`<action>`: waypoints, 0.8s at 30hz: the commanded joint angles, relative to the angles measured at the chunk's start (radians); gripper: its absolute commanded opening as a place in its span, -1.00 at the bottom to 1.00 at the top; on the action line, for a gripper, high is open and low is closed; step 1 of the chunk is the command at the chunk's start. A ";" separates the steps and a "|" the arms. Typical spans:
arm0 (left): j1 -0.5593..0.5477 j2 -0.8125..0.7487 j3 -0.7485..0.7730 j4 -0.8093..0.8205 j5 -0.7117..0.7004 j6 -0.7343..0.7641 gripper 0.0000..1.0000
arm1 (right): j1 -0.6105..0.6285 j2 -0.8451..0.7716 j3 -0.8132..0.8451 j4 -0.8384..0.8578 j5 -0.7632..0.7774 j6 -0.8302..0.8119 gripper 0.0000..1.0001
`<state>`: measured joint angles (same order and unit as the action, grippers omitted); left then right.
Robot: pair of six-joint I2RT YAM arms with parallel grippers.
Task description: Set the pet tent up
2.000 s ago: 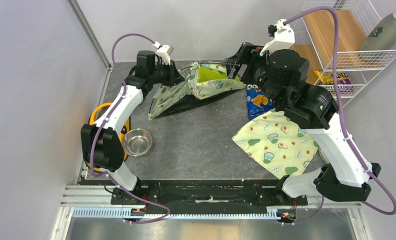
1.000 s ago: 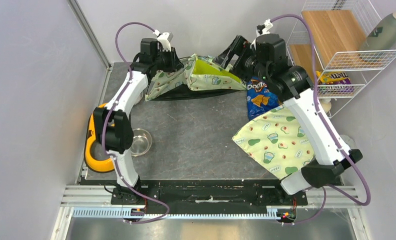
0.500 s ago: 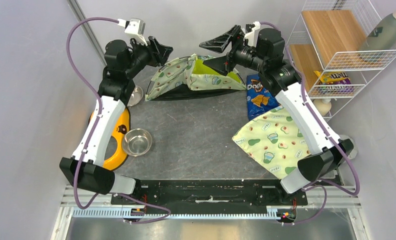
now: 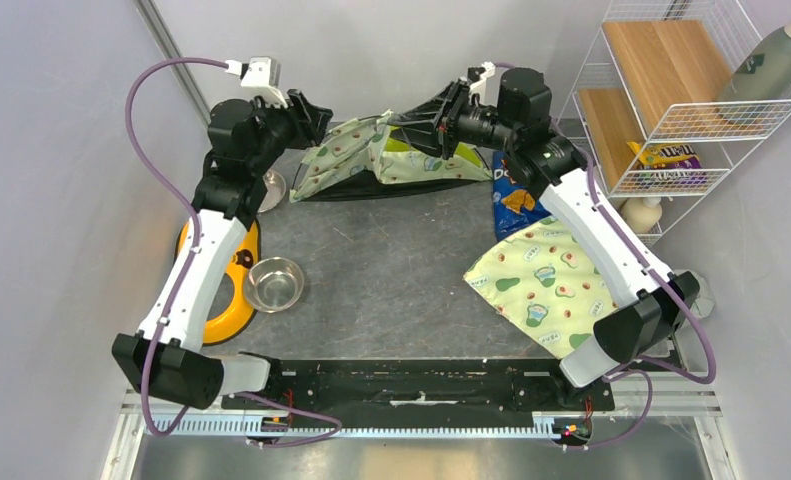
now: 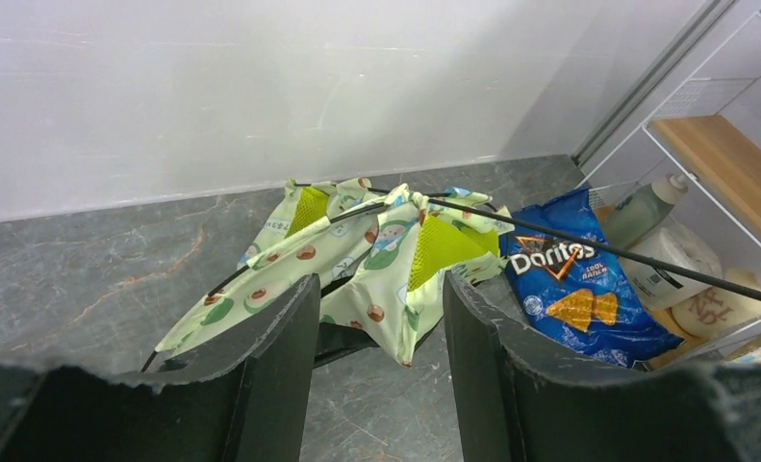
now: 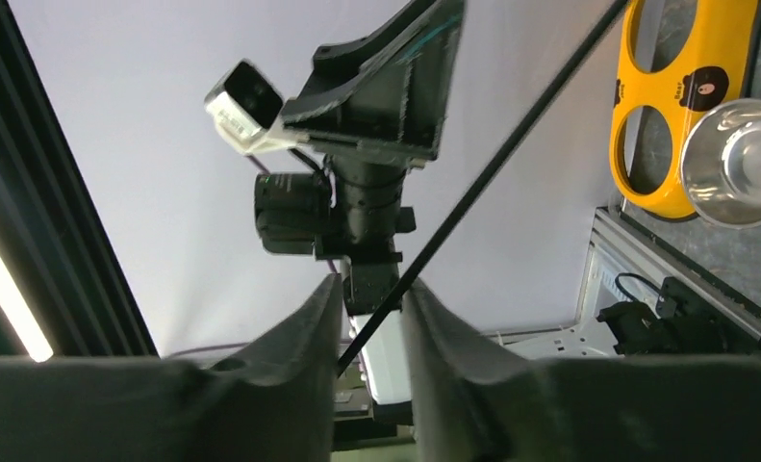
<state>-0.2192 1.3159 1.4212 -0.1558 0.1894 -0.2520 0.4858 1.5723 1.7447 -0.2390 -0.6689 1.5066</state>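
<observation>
The pet tent [image 4: 391,160] lies collapsed at the back of the table, cream avocado print with lime panels [image 5: 357,250]. A thin black pole [image 5: 597,252] sticks out from its top toward the right. My left gripper [image 4: 311,118] hovers left of the tent, open and empty [image 5: 381,284], looking across at the fabric. My right gripper [image 4: 426,122] is raised over the tent's right side. In the right wrist view the black pole [image 6: 492,164] runs between its half-closed fingers [image 6: 371,284], with its end against one finger and a gap to the other.
A Doritos bag [image 4: 516,190] lies right of the tent, and a flat avocado-print pad [image 4: 551,285] lies nearer. A steel bowl [image 4: 274,283] and a yellow bowl holder [image 4: 221,290] sit at the left. A wire shelf [image 4: 671,90] stands at the back right.
My left gripper let go of the tent, opened and pulled back to the left and up. My right gripper came down and its jaws narrowed around the black pole. The tent sagged onto the table.
</observation>
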 commanded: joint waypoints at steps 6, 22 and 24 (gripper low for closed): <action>0.001 -0.101 -0.046 0.021 -0.039 -0.046 0.14 | 0.011 0.016 -0.085 0.087 0.088 0.032 -0.79; -0.004 -0.098 -0.208 0.130 0.260 -0.325 0.13 | 0.047 0.092 -0.063 0.012 0.264 -0.254 -1.00; -0.003 -0.123 -0.218 0.135 0.240 -0.381 0.14 | 0.062 0.100 -0.070 0.008 0.311 -0.320 -1.00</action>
<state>-0.2211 1.2415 1.1988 -0.1162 0.3576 -0.4652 0.5327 1.6344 1.6569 -0.2363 -0.5205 1.3968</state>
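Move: The thin black tent pole already runs between the right hand's half-open fingers, right at its hand point. From that hand the pet tent's middle is about 22 cm ahead, level sideways and 34 cm below; the Doritos bag is some 13 cm ahead, 29 cm right and 40 cm down. From the left hand the gripped stretch of pole is about 8 cm back, 15 cm right and 6 cm higher; the tent is 16 cm ahead, 14 cm right and 28 cm below. Downward goes the right hand, about 7 cm with a few centimetres forward, while its fingers shut on the pole and pinch it, carrying it lower over the tent. The left hand, empty and still half open, first backs off with a slight rise, then sinks some 6 cm and swings right towards the pole, its fingertips tipping down about 10 degrees. ##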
